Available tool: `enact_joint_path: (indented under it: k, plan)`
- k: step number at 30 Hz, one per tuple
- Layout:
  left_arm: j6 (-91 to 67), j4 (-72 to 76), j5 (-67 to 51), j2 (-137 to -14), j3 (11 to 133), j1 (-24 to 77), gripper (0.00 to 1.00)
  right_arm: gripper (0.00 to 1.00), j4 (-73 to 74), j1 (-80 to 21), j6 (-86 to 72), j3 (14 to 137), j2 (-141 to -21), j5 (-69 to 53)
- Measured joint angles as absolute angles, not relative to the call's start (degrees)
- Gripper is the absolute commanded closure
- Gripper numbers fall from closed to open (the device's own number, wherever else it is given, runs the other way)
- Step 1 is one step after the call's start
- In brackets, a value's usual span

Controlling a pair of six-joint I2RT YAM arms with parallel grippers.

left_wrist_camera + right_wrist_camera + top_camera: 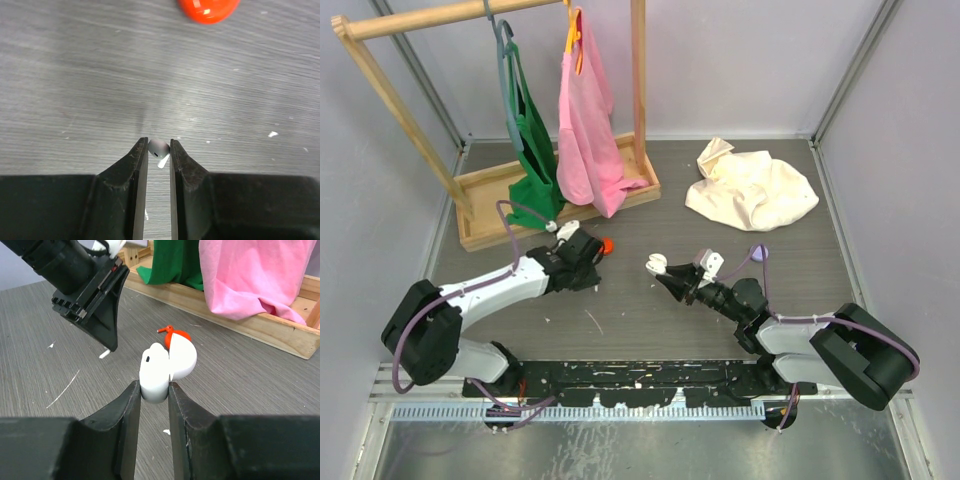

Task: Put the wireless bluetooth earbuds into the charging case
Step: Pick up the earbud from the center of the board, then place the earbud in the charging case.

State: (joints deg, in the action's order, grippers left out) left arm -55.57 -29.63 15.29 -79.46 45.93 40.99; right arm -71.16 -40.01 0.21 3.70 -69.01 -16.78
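My left gripper (pixel 159 142) is shut on a tiny white earbud (pixel 158 148), pinched at the fingertips just above the grey table, its short stem pointing down. In the top view this gripper (pixel 591 266) sits left of centre. My right gripper (pixel 153 385) is shut on the white charging case (pixel 159 371), whose lid (pixel 183 359) stands open. From above, the right gripper (pixel 667 278) holds the case (pixel 655 265) at mid-table, a short way right of the left gripper. The right wrist view shows the left gripper's fingers (pixel 102 315) up and to the left of the case.
A red round case (pixel 207 9) lies just beyond the left gripper, with a small red piece (pixel 162 330) beside it. A lilac item (pixel 758 252) sits behind the right arm. A wooden rack (pixel 555 190) with green and pink bags stands back left. A cream cloth (pixel 750 185) lies back right.
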Motion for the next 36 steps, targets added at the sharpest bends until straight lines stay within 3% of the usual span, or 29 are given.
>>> enact_joint_path:
  k: [18,36]
  plan:
    - [-42.19,0.19,19.84,-71.13,42.13,50.22,0.88,0.92,-71.96,-40.01,0.86,3.75,-70.7,-15.29]
    - [-33.69,21.96,19.75,-73.71,40.49,58.78,0.87,0.92,-73.71,-40.01,1.39,3.75,-72.42,-10.39]
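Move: The left hand already holds the white earbud, a few centimetres above the board. The open white charging case in the right fingers lies about 16 cm to its right, some 11 cm higher and 3 cm farther out. The red case is on the board about 10 cm ahead of the left hand and 2 cm right, with a red earbud some 4 cm to the left of that case. From the right hand, the white earbud is about 16 cm left, 3 cm back and 11 cm lower. Rightward and up together, about 15 cm each, the left hand carries the pinched earbud to the charging case, reaching slightly forward before easing part of the way back. Its wrist swings from pointing steeply down to nearly level, aimed forward and right, while the fingers keep their hold. The right hand keeps its grip on the case and shifts about 2 cm forward, turning slightly clockwise. ##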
